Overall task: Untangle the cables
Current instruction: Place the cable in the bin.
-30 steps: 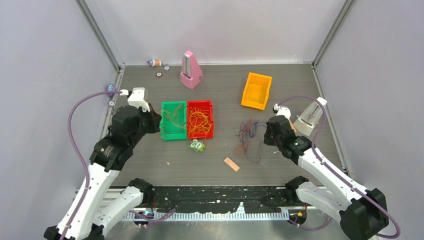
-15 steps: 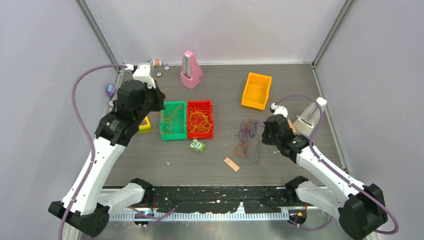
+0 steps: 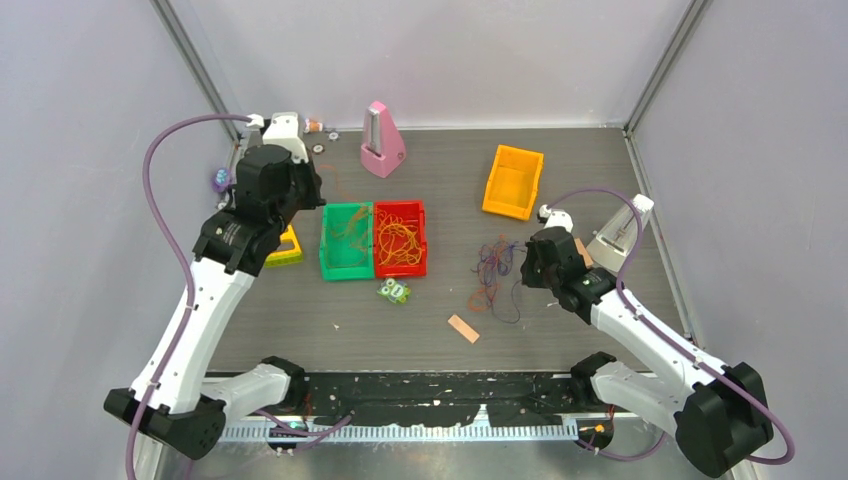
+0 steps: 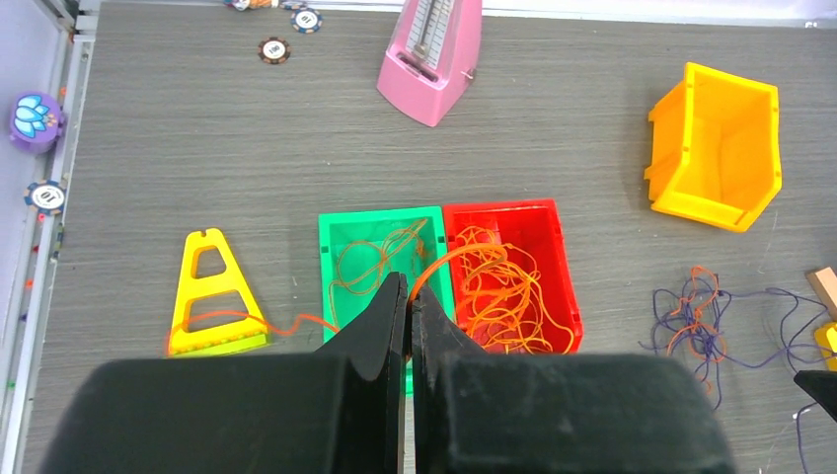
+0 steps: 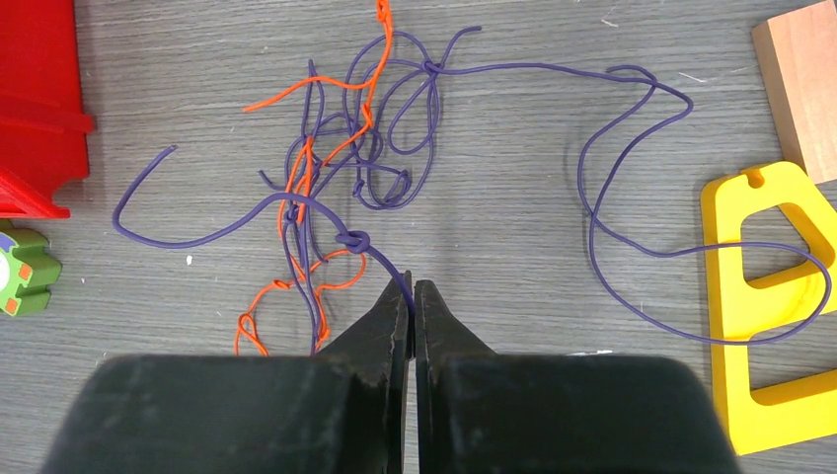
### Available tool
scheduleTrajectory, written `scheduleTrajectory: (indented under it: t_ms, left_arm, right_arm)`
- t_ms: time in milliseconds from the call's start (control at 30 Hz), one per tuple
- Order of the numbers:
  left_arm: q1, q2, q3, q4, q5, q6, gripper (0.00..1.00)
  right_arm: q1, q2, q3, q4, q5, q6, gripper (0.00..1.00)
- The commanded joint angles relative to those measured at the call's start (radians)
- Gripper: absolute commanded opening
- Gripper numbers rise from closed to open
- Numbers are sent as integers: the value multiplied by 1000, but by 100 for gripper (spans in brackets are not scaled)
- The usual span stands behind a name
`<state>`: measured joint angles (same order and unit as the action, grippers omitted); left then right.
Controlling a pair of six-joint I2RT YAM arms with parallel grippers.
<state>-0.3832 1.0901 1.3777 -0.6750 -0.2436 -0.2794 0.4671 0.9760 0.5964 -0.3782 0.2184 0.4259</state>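
Note:
A tangle of purple and orange cables [image 3: 495, 272] lies on the table right of centre, and it also shows in the right wrist view [image 5: 345, 168]. My right gripper [image 5: 412, 286] is shut on a purple strand at the near edge of this tangle. Loose orange cables fill the red bin [image 4: 553, 222]. Thinner orange-yellow strands lie in the green bin [image 4: 331, 257]. My left gripper [image 4: 408, 288] is shut on an orange strand; one end arcs from the jaws into mid-air, and its other end trails left over the yellow triangle [image 4: 210, 296]. In the top view the left gripper [image 3: 308, 192] hangs above the green bin's far left corner.
A pink metronome [image 3: 381, 140] stands at the back and an orange-yellow bin [image 3: 513, 181] at the back right. A grey metronome [image 3: 618, 235] is at the right edge. A small green toy [image 3: 394, 291] and a wood chip [image 3: 463, 328] lie near the front. A yellow frame [image 5: 770, 296] and wooden block [image 5: 799, 79] sit right of the tangle.
My left arm has risen and swung back, drawing an orange strand with it and uncovering the yellow triangle. The right arm has barely moved.

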Motion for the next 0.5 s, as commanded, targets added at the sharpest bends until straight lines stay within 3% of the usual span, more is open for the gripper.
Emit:
scheduleTrajectory:
  t_ms: [0,467]
  left_arm:
    - [15,-3,61,8,-14,18,0]
    - [99,17,153,2,-21,51,0]
  right_arm:
    - [-6,0,29,39,-7,-2,6]
    - [-12,28,53,46,-25,-7,6]
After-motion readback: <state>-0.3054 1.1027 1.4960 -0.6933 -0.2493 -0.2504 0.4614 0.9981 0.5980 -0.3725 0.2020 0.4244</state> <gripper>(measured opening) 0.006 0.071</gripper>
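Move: The left hand, holding the orange cable, is high above the green bin, whose middle lies about 5 cm ahead, hardly to either side and some 31 cm below. The red bin stands right beside it, about 12 cm to the hand's right and 5 cm ahead, and the yellow frame some 14 cm to the hand's left and 4 cm ahead. From the right hand the green bin is roughly 37 cm left, 11 cm ahead and 7 cm lower. The left hand keeps its pinch on the orange cable and, from a slow start, lifts it about 4.5 cm higher above the green bin, drawing it some 2.5 cm left towards the yellow frame's side as it rises, with hardly any reach forward. Its wrist tips the fingers up by about 5 degrees and swings them slightly counter-clockwise, the gripper staying shut all the way. ##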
